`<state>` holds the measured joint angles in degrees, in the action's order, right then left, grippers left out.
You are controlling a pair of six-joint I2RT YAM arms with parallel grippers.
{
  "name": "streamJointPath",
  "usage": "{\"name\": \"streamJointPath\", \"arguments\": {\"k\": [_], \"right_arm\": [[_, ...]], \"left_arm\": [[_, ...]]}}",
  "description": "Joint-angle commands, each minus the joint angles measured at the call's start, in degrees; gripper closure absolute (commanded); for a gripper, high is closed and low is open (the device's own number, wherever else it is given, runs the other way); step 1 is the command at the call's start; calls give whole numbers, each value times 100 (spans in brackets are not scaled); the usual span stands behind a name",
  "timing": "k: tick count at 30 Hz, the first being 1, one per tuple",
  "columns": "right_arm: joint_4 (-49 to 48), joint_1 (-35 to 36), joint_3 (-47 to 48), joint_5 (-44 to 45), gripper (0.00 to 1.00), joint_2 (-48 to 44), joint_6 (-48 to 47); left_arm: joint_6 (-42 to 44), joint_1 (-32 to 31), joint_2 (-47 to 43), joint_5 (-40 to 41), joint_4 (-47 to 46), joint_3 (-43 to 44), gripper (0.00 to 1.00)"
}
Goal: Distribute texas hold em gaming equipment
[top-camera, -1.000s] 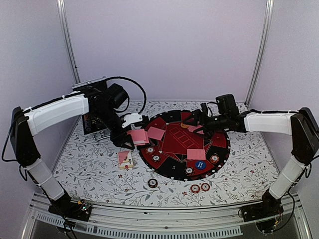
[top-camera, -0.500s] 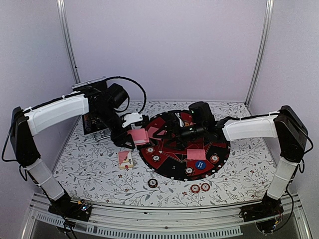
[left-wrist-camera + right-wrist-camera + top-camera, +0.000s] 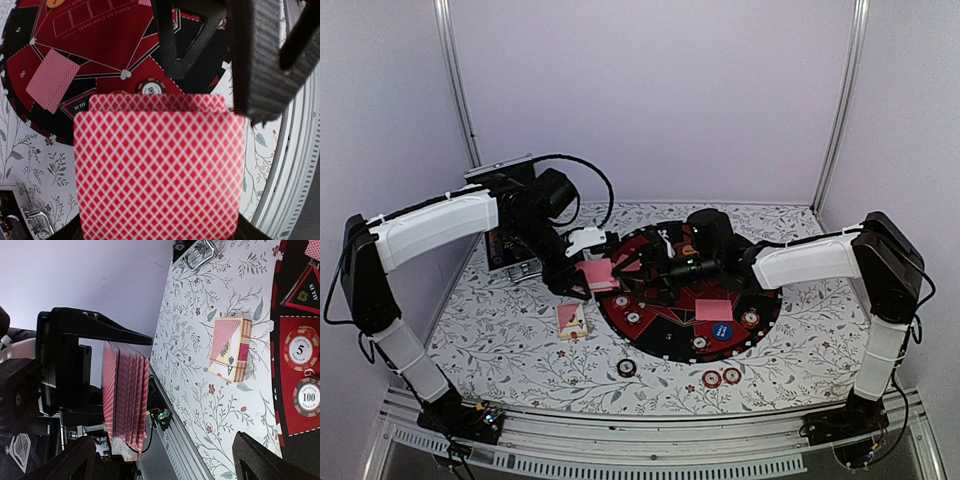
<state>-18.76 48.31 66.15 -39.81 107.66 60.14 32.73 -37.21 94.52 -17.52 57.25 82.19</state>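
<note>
My left gripper [image 3: 582,278] is shut on a stack of pink-backed playing cards [image 3: 596,274], held just off the left rim of the round red-and-black mat [image 3: 765,312]. In the left wrist view the stack [image 3: 160,170] fills the lower frame. My right gripper [image 3: 638,268] reaches left across the mat, open, its fingers [image 3: 187,45] close in front of the stack's far edge. Seen edge-on from the right wrist, the stack [image 3: 125,400] stands ahead of the open right gripper [image 3: 167,465]. Cards, a blue button [image 3: 722,329] and chips [image 3: 633,318] lie on the mat.
A card box [image 3: 571,320] lies on the flowered table left of the mat. Three chips [image 3: 626,367] [image 3: 711,379] [image 3: 731,375] sit near the front edge. The black case [image 3: 508,248] stands at the back left, behind my left arm.
My right arm has swung left across the mat, bringing its open gripper up to the card stack. The left arm and its stack have stayed put.
</note>
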Motion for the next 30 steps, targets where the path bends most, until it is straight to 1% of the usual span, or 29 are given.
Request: {"name": "streamJointPath", "arguments": {"k": [1, 10, 26, 30], "right_arm": [[-395, 65, 113, -119, 1, 53, 198], [-778, 80, 284, -321, 1, 379, 510], [-968, 269, 1620, -614, 1, 1580, 876], [-1077, 305, 1826, -693, 1, 1841, 1038]], "left_arm": [[-30, 30, -136, -86, -188, 49, 100], [-21, 30, -103, -78, -188, 95, 100], [-21, 24, -72, -134, -188, 153, 100], [-13, 29, -91, -135, -180, 183, 100]]}}
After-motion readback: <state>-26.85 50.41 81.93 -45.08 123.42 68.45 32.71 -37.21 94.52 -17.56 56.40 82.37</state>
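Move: The deck of cards stands gripped in my left hand, right at its fingertips. From my empty right hand the deck is about 8 cm to the left, some 1 cm ahead and nearly level. On the table roughly 16 cm below the right hand, the 100 chip lies 2 cm ahead and 1 cm left, the 5 chip 7 cm ahead and 3 cm left, the card box 15 cm left and 1 cm ahead, and the dealt cards 15 cm ahead and 1 cm left. With my fingers wide open, I ease my right hand left towards the deck, about 6.5 cm, starting slowly with a small rise that sinks back, while the wrist turns a few degrees. The open fingers go around the deck's near side without closing. My left hand stays put and keeps its hold on the deck. ##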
